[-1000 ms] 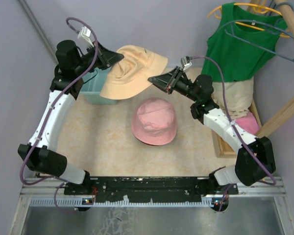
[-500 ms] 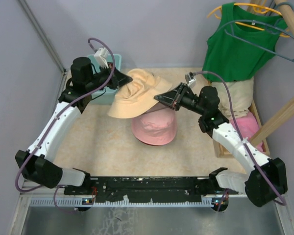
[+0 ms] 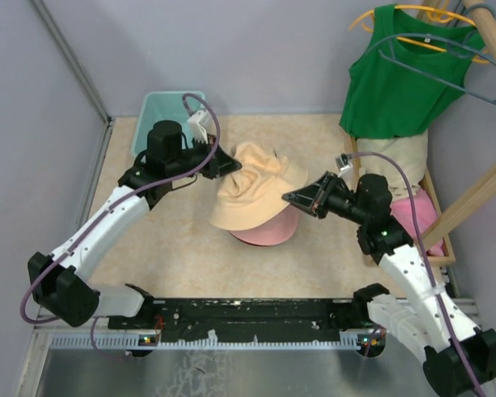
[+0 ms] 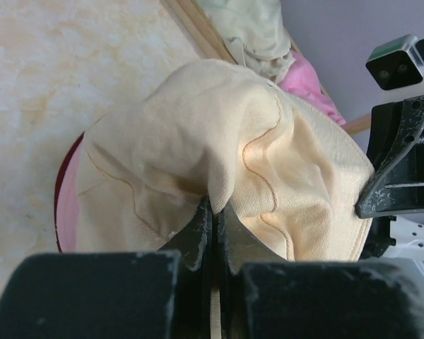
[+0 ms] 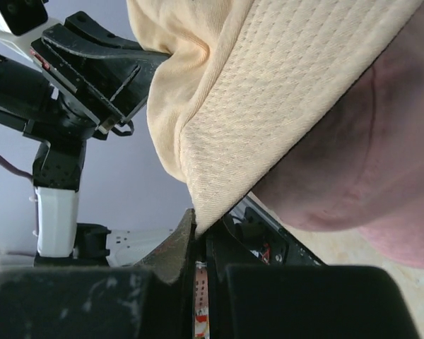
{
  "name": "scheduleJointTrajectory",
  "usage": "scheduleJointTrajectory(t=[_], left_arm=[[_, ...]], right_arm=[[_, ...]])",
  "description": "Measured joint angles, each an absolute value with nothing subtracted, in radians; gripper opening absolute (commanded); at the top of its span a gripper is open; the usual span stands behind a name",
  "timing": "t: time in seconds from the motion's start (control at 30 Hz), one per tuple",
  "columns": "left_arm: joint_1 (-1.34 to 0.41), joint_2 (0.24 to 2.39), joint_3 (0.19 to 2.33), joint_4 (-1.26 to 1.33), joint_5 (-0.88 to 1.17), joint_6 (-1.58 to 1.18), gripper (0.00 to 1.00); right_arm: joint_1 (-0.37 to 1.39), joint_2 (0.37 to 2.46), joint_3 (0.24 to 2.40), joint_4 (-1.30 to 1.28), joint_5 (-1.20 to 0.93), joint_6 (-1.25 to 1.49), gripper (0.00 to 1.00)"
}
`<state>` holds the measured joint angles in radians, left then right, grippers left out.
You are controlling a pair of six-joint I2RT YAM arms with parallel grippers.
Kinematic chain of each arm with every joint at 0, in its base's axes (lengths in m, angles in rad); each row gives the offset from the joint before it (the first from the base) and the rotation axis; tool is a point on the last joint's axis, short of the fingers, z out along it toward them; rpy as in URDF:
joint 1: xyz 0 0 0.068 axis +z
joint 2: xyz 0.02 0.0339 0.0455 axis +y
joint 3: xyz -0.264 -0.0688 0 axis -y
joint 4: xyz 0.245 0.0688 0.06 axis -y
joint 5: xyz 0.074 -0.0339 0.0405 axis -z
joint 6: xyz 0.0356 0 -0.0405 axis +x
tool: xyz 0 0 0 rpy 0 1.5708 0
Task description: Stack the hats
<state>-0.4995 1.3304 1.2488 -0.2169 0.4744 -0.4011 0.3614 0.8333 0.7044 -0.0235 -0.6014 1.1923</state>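
A beige hat (image 3: 256,194) hangs stretched between my two grippers, draped over most of the pink hat (image 3: 264,236) on the table. The left gripper (image 3: 231,165) is shut on a fold of the beige hat's far-left side; the left wrist view shows its jaws (image 4: 215,205) pinching the beige hat (image 4: 233,134), with a strip of the pink hat (image 4: 67,208) below. The right gripper (image 3: 288,197) is shut on the brim at the right. In the right wrist view the right gripper (image 5: 201,222) clamps the beige hat's brim edge (image 5: 268,92) above the pink hat (image 5: 353,162).
A teal basket (image 3: 161,112) stands at the back left. A green tank top (image 3: 397,74) hangs on a hanger at the back right, above a wooden crate (image 3: 434,198) holding pale and pink fabric (image 3: 417,215). A wooden pole (image 3: 479,194) leans at the right.
Both grippers have carried the beige hat from the back of the table toward the near side and down, so it now covers most of the pink hat.
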Motion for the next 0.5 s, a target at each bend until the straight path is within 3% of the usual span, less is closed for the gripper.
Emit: scheduleJointTrajectory(t=[0.13, 0.2, 0.3, 0.37, 0.5], left_arm=[[-0.530, 1.319, 1.204, -0.214, 0.464, -0.400, 0.00], [-0.540, 1.316, 1.180, -0.200, 0.463, -0.401, 0.05], [-0.547, 1.311, 1.143, -0.186, 0.462, -0.405, 0.26], [-0.548, 1.306, 1.124, -0.180, 0.455, -0.412, 0.48], [-0.542, 1.275, 1.097, -0.188, 0.405, -0.429, 0.66]], right_arm=[[0.329, 0.764, 0.657, -0.115, -0.612, 1.159, 0.00], [0.308, 0.743, 0.627, -0.145, -0.623, 1.150, 0.00], [0.288, 0.736, 0.605, -0.212, -0.636, 1.124, 0.00], [0.284, 0.735, 0.600, -0.248, -0.643, 1.105, 0.00], [0.267, 0.724, 0.561, -0.255, -0.661, 1.094, 0.00]])
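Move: The left gripper pinches the far-left side of the cream hat, whose middle lies about 7 cm right, 5 cm back and 2 cm below. The pink hat on the stack is its goal, some 7 cm right, 7 cm back and 8 cm lower. From the right gripper, holding the near-right brim, the pink hat sits roughly 7 cm left, 2 cm ahead and 8 cm below; the cream hat is 7 cm left, 4 cm ahead and 2 cm below. Lower the right gripper about 8 cm beside the pink hat, easing slightly back and right, tipping its fingers some 10 degrees further down and keeping the cream brim pinched. Bring the left gripper down about 4 cm and a little back towards the stack, then open its fingers roughly halfway to let go of the cream hat's far-left side. ##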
